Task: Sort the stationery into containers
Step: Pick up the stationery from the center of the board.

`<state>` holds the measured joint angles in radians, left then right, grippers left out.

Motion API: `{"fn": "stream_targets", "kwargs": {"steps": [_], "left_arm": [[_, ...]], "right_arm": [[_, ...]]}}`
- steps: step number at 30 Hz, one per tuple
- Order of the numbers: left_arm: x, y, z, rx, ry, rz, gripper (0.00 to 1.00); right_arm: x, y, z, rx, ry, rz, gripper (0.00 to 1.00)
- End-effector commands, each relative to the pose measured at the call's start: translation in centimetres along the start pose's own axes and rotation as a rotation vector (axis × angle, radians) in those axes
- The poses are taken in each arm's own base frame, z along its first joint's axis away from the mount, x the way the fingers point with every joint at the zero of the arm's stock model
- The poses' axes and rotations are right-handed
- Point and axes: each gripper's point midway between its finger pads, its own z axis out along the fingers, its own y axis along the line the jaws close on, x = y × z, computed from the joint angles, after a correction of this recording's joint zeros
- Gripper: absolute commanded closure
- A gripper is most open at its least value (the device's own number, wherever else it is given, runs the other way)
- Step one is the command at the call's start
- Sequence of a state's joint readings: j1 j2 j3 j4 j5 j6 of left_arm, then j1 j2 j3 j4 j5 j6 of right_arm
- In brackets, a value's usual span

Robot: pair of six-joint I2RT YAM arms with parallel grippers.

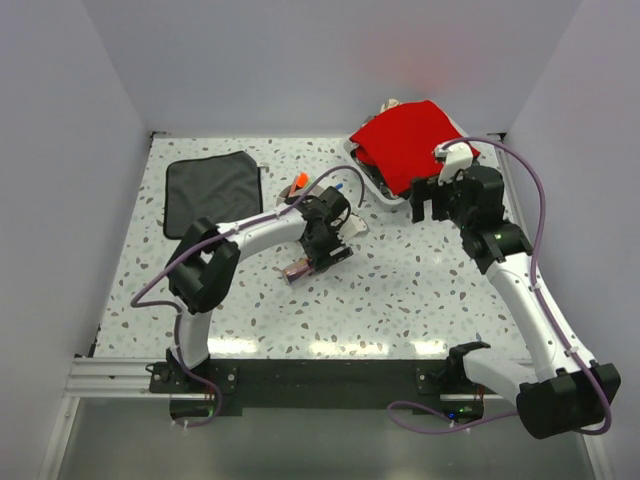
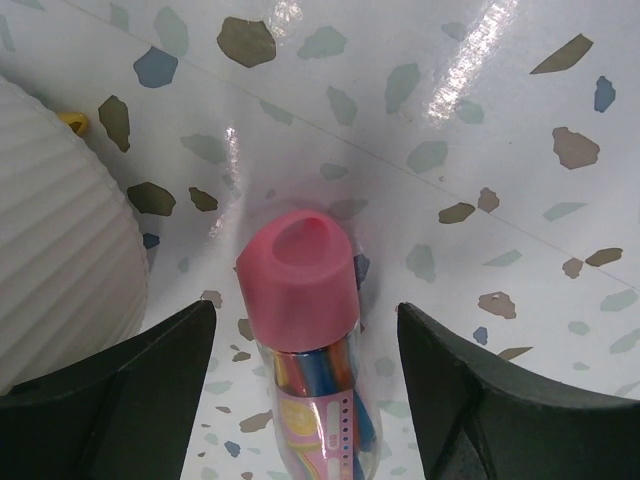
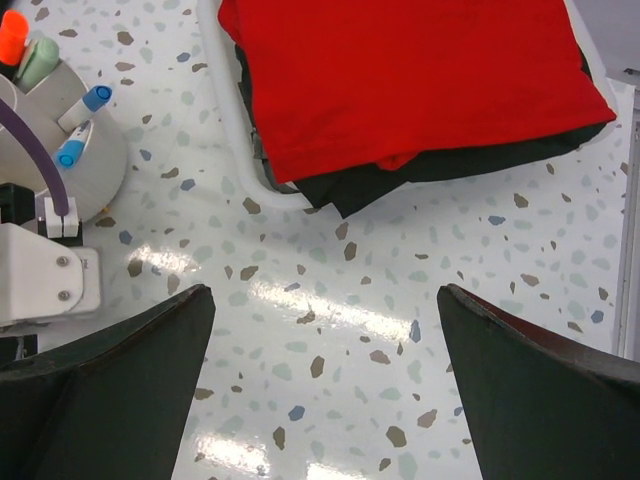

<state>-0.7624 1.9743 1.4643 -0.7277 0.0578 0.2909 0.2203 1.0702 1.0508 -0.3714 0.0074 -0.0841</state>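
Note:
The fat pink-capped stick (image 2: 300,280) lies on the table between the fingers of my left gripper (image 2: 302,320), which is open with a gap on each side. It also shows in the top view (image 1: 297,268), sticking out from under the left gripper (image 1: 312,258). The ribbed off-white bowl (image 2: 60,230) stands right beside it. In the right wrist view the bowl (image 3: 95,165) holds the orange highlighter (image 3: 12,35), the pale green highlighter (image 3: 40,62) and two blue-tipped pens (image 3: 85,105). My right gripper (image 3: 325,330) is open and empty over bare table.
A white tray (image 3: 235,130) with a red cloth (image 3: 400,70) over black cloth sits at the back right, just beyond the right gripper (image 1: 430,212). A black cloth (image 1: 212,190) lies flat at the back left. A small yellow bit (image 2: 72,122) peeks from behind the bowl.

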Motion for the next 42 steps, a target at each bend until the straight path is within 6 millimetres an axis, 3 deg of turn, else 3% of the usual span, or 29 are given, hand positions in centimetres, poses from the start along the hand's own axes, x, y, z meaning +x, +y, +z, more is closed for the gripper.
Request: {"fn": "stream_targets", "kwargs": {"steps": [1,9,14,17,20,21,23,27,28,29,32,33,35,36,38,39,41,42], "left_arm": [[-0.3,0.5,0.2,-0.026,0.008,0.008,0.22],[1.8,-0.4,1.7,0.022,0.1,0.003,0.27],[1.7,-0.6,2.1,0.038,0.101,0.006,0.3],[1.8,-0.7,2.4,0.045,0.1,0.004,0.41],[1.7,-1.0,2.4,0.061,0.096,0.0,0.61],[1.5,-1.1,2.2,0.065,0.086,0.004,0.79],[0.8,-1.2,1.7,0.066,0.065,0.006,0.99],[-2.2,-1.4,-1.4,0.099,-0.024,0.022,1.0],[-2.0,-1.9,-2.4,0.123,-0.005,0.02,1.0],[-4.0,-2.1,-3.9,0.151,-0.064,0.028,1.0],[-7.1,-2.2,-7.9,0.156,-0.206,0.072,1.0],[-8.8,-1.9,-10.2,0.131,-0.303,0.097,1.0],[-9.9,-2.4,-12.0,0.144,-0.397,0.143,1.0],[-11.6,-2.0,-14.3,0.102,-0.502,0.168,1.0],[-12.1,-1.5,-15.3,0.082,-0.574,0.185,1.0],[-13.6,-0.8,-17.4,0.036,-0.678,0.199,1.0],[-13.8,0.8,-18.3,0.009,-0.752,0.176,1.0],[-15.2,1.9,-20.5,-0.039,-0.849,0.18,1.0]], "right_arm": [[-0.9,-0.5,-0.2,0.018,-0.051,0.02,0.02],[-0.6,-0.9,0.2,0.027,-0.044,0.025,0.02],[-0.6,-1.0,0.6,0.027,-0.039,0.021,0.02],[-0.6,-1.1,0.5,0.029,-0.039,0.023,0.02],[-0.6,-1.2,0.4,0.03,-0.034,0.027,0.02],[-0.6,-1.2,0.4,0.032,-0.033,0.026,0.02],[-0.7,-1.3,0.3,0.031,-0.028,0.021,0.03],[-1.9,-1.5,-0.1,0.032,-0.033,-0.012,0.03],[-2.1,-1.7,-0.2,0.035,-0.033,-0.026,0.03],[-2.1,-1.6,-0.4,0.032,-0.024,-0.035,0.03],[-2.9,-1.8,-0.9,0.031,-0.013,-0.057,0.04],[-3.6,-2.0,-1.2,0.033,-0.022,-0.069,0.04],[-3.6,-2.0,-1.4,0.029,-0.002,-0.083,0.04],[-4.4,-2.1,-1.7,0.031,-0.014,-0.097,0.05],[-4.6,-2.5,-2.0,0.047,0.001,-0.11,0.05],[-5.4,-2.7,-2.3,0.054,-0.01,-0.122,0.05],[-5.9,-3.3,-2.7,0.08,-0.001,-0.129,0.05],[-6.0,-3.4,-2.8,0.084,0.005,-0.133,0.05]]}}
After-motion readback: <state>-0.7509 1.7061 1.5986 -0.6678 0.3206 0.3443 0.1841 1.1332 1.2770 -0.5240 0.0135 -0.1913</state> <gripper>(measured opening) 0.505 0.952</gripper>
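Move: The pink-capped pen case lies almost under the left hand: its middle is about 2 cm back, 4 cm to the left and some 2 cm below, its cap end already between the open fingers. The round white organizer stands about 11 cm ahead and 4 cm to the left of that hand, the red-draped bin about 25 cm ahead and 21 cm to its right. From the right hand the pen case is roughly 7 cm back, 22 cm left and 24 cm below. The left fingers pinch the pen case just below its pink cap, after sinking another 2.5 cm with a slight shift back and left. Holding that grip, the hand lifts faster and faster by about 19 cm, swinging some 6 cm to the right while the wrist tips the fingers out rightward by roughly 30 degrees. The empty right hand, still open, rises about 5 cm. ##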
